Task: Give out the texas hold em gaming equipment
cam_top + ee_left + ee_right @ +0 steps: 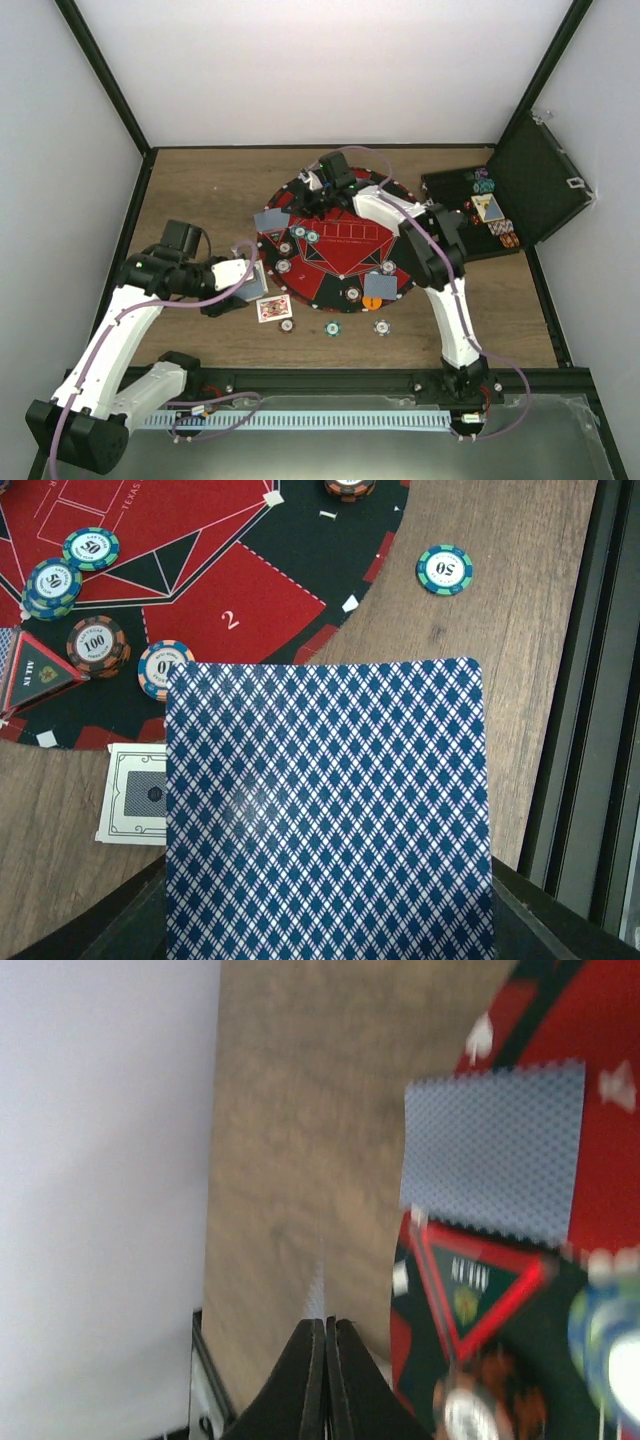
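My left gripper [252, 276] hovers at the near-left rim of the round red and black mat [340, 262], holding a blue-diamond-backed playing card [325, 810] that fills the left wrist view and hides the fingers. At the mat's far-left edge my right gripper [308, 192] is shut on a card seen edge-on as a thin pale sliver [317, 1295]. Face-down cards lie on the mat at the left [272, 219] and near right [380, 285]. Poker chips sit on the mat [305, 234] and on the wood in front [332, 328].
A face-up card [274, 307] lies on the wood by the left gripper. The open black case [500, 215] with more chips and cards stands at the far right. A triangular all-in marker [480, 1290] rests on the mat. White walls enclose the table.
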Robot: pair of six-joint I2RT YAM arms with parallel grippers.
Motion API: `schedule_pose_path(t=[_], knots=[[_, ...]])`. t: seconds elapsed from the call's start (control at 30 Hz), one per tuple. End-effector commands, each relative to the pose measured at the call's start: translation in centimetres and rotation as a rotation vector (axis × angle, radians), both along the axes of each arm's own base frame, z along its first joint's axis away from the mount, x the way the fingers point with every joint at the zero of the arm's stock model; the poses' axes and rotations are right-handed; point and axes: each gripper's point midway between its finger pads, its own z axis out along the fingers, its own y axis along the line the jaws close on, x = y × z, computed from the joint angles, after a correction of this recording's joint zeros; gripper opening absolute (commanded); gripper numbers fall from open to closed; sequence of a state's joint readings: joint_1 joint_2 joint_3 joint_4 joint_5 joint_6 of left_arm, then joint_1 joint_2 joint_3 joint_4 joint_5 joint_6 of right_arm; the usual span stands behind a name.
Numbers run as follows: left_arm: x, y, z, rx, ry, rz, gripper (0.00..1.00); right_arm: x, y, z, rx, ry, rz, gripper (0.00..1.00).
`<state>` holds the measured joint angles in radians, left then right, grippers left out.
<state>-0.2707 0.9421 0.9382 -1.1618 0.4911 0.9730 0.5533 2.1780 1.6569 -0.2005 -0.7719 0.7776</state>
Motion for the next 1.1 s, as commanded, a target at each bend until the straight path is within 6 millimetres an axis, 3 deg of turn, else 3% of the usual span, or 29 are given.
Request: schedule_pose_path(t=[0.0,0.13,0.33,0.43,0.57,0.77,0.9,1.07], knots=[[-0.6,-0.1,0.6,-0.015,-0.011,-0.017,0.04,3.6,1.3,-2.0,-0.034,0.023,-0.012,0.01],[-0.7,0.0,0.7,-0.015,-0.022,-0.016,0.04,4.9,2.2,-4.5,-0.030,0.057,-0.033,0.01],[-0.8,0.0,0.6,-0.014,-0.013,-0.019,0.04,4.9,2.1,-4.7,-0.047,0.041,-0.033,0.12],[-0.8,-0.1,0.7,-0.018,-0.014,-0.020,0.04,5.0,1.6,-3.5,-0.077,-0.001,-0.039,0.26],[-0.7,-0.2,0.7,-0.024,-0.009,-0.018,0.04,5.2,0.8,-1.8,-0.120,-0.057,-0.052,0.54],[-0.8,-0.1,0.7,-0.020,-0.012,-0.015,0.04,4.8,-0.8,0.6,-0.197,-0.119,-0.072,0.67],[-0.7,-0.1,0.8,-0.020,-0.013,-0.014,0.04,2.9,-1.7,3.1,-0.184,-0.152,-0.069,0.74],[-0.4,-0.2,0.8,-0.024,-0.021,-0.011,0.04,-2.7,-1.6,6.0,-0.087,-0.160,-0.023,0.82]])
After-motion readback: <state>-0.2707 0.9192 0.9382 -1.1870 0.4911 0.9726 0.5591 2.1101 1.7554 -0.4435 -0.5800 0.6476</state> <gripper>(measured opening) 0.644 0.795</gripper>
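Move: The card pinched in the right hand is bound for the face-down card at the mat's far left edge, about 4 cm ahead of that hand, 7 cm to its left and 12 cm below. From the same hand, the all-in triangle lies roughly 2 cm back and 6 cm left, the brown chips 5 cm back and 2 cm left, and the nearest green chip level ahead and 1 cm right. From the left hand, the face-down card is some 28 cm ahead and 2 cm right. The held card is carried about 4 cm forward and then 7 cm down over the face-down card by the right hand, whose shut fingers open wide near the mat and let go of it. The fingers dip some 10 degrees as they open, and the hand then lifts nearly 10 cm, drawing back and to the right, away from the cards. ##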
